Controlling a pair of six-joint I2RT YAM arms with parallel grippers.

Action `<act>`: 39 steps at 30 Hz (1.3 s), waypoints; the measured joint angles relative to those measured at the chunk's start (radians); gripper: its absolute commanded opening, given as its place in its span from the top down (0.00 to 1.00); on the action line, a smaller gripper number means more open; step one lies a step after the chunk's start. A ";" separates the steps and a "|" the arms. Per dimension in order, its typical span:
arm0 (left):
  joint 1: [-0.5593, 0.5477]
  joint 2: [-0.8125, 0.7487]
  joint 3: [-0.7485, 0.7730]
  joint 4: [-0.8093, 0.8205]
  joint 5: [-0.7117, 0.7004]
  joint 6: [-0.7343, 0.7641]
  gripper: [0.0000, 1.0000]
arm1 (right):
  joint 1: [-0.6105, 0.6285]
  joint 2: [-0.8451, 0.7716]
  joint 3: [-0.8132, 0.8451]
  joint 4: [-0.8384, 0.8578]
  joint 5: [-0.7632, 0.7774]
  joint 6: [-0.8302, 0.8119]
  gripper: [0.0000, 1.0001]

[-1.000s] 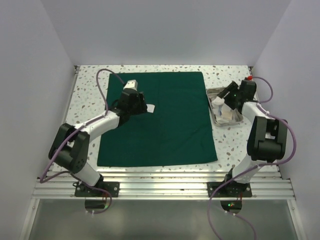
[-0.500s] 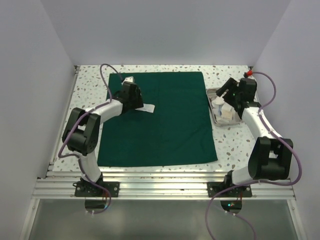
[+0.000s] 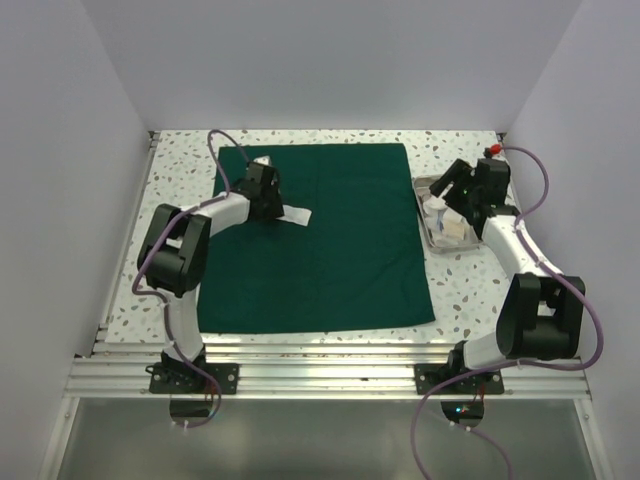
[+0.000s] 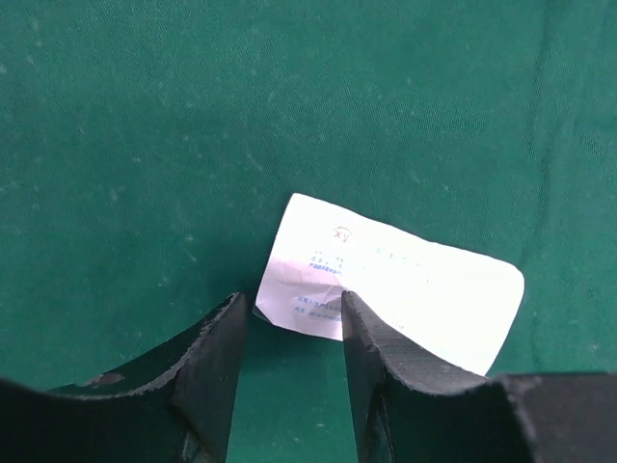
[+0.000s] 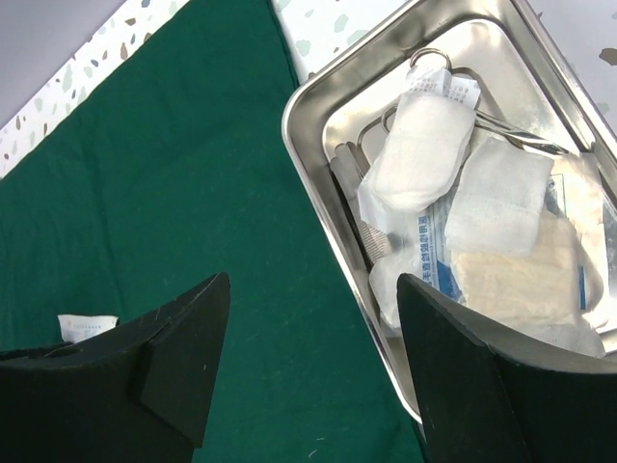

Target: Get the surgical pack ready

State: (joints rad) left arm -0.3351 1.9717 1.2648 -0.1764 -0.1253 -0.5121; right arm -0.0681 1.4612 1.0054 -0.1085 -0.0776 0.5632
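The surgical pack is a dark green drape (image 3: 320, 240) spread flat as a large square over the middle of the table. A small white printed packet (image 3: 296, 215) (image 4: 395, 285) lies on its back left part. My left gripper (image 3: 278, 207) (image 4: 292, 309) hovers low at the packet's near corner. Its jaws are apart and grip nothing. My right gripper (image 3: 447, 196) (image 5: 313, 282) hangs wide open over the left rim of the steel tray (image 3: 428, 235) (image 5: 347, 253), which stands just right of the drape.
The tray holds several white gauze packets (image 5: 419, 145) and steel instruments with ring handles (image 5: 434, 56). Speckled tabletop (image 3: 180, 200) shows round the drape. White walls close in the back and both sides.
The left arm has folded toward the back right while its gripper stayed by the packet, with its jaws narrower. The right arm stretched out and its gripper shifted slightly over the tray.
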 measured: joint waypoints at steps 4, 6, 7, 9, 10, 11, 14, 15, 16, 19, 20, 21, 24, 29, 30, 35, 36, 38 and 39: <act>0.004 0.016 0.020 -0.013 0.001 0.000 0.58 | 0.002 0.000 0.000 0.001 0.000 0.000 0.27; 0.004 0.028 0.038 -0.019 0.001 0.000 0.68 | 0.003 0.000 -0.001 0.002 -0.003 0.000 0.27; 0.005 0.035 0.046 -0.021 0.002 0.000 0.73 | 0.003 0.000 -0.003 0.004 -0.004 0.000 0.27; 0.007 0.043 0.054 -0.023 0.002 0.005 0.86 | 0.003 -0.003 -0.009 0.005 -0.009 0.000 0.28; 0.007 0.043 0.053 -0.023 0.002 0.006 0.93 | 0.003 -0.004 -0.013 0.005 -0.011 0.000 0.28; 0.008 0.043 0.053 -0.024 0.003 0.008 1.00 | 0.003 -0.005 -0.015 0.004 -0.013 0.000 0.28; 0.009 0.043 0.053 -0.024 0.006 0.008 1.00 | 0.010 -0.006 -0.021 0.005 -0.018 0.000 0.28; 0.009 0.043 0.053 -0.024 0.007 0.009 1.00 | 0.013 -0.007 -0.023 0.005 -0.019 0.000 0.28; 0.009 0.042 0.051 -0.022 0.008 0.009 1.00 | 0.020 -0.010 -0.025 0.004 -0.019 0.000 0.28; 0.009 0.016 0.015 -0.002 0.033 0.009 1.00 | 0.048 -0.012 -0.028 0.009 -0.029 -0.004 0.28; 0.009 -0.004 -0.014 0.011 0.048 0.008 1.00 | 0.060 -0.012 -0.029 0.014 -0.047 -0.008 0.28; 0.009 -0.029 -0.044 0.016 0.068 0.009 1.00 | 0.075 -0.012 -0.029 0.021 -0.074 -0.011 0.28; 0.009 -0.129 -0.129 0.041 0.168 0.009 1.00 | 0.120 -0.008 -0.029 0.056 -0.175 -0.023 0.22; 0.008 -0.306 -0.225 0.135 0.332 0.008 1.00 | 0.217 0.031 -0.030 0.162 -0.360 -0.042 0.08; 0.008 -0.343 -0.249 0.160 0.367 0.007 1.00 | 0.235 0.043 -0.031 0.187 -0.391 -0.044 0.06; 0.007 -0.458 -0.328 0.243 0.520 -0.008 1.00 | 0.314 0.115 -0.045 0.338 -0.575 -0.041 0.05; 0.008 -0.467 -0.333 0.248 0.550 -0.012 1.00 | 0.329 0.126 -0.050 0.365 -0.604 -0.042 0.05; 0.008 -0.479 -0.341 0.260 0.600 -0.027 1.00 | 0.356 0.140 -0.058 0.409 -0.650 -0.045 0.05; 0.007 -0.485 -0.345 0.266 0.629 -0.033 1.00 | 0.371 0.145 -0.064 0.436 -0.673 -0.048 0.05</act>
State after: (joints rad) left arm -0.3279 1.4868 0.9199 0.0891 0.5037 -0.5453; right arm 0.3027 1.6058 0.9409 0.3275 -0.7506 0.5152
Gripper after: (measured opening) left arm 0.005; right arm 0.950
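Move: The white packet's middle lies about 4 cm to the right of the left hand, level with it fore and aft and roughly 1 cm below, with its left end between the fingertips. From the empty right hand, the packet is some 40 cm to the left, about level fore and aft and 14 cm lower. The loaded tray's middle sits about 5 cm to the right of the right hand, 2 cm back and 15 cm below. The left fingers shut on the packet's left end, then the hand goes up some 14 cm while drawing back and to the right, turning clockwise and rolling its left side down. The right hand swings about 25 cm left and slightly back from the tray towards the packet and left hand, turning counter-clockwise nearly 60 degrees and opening wider. ##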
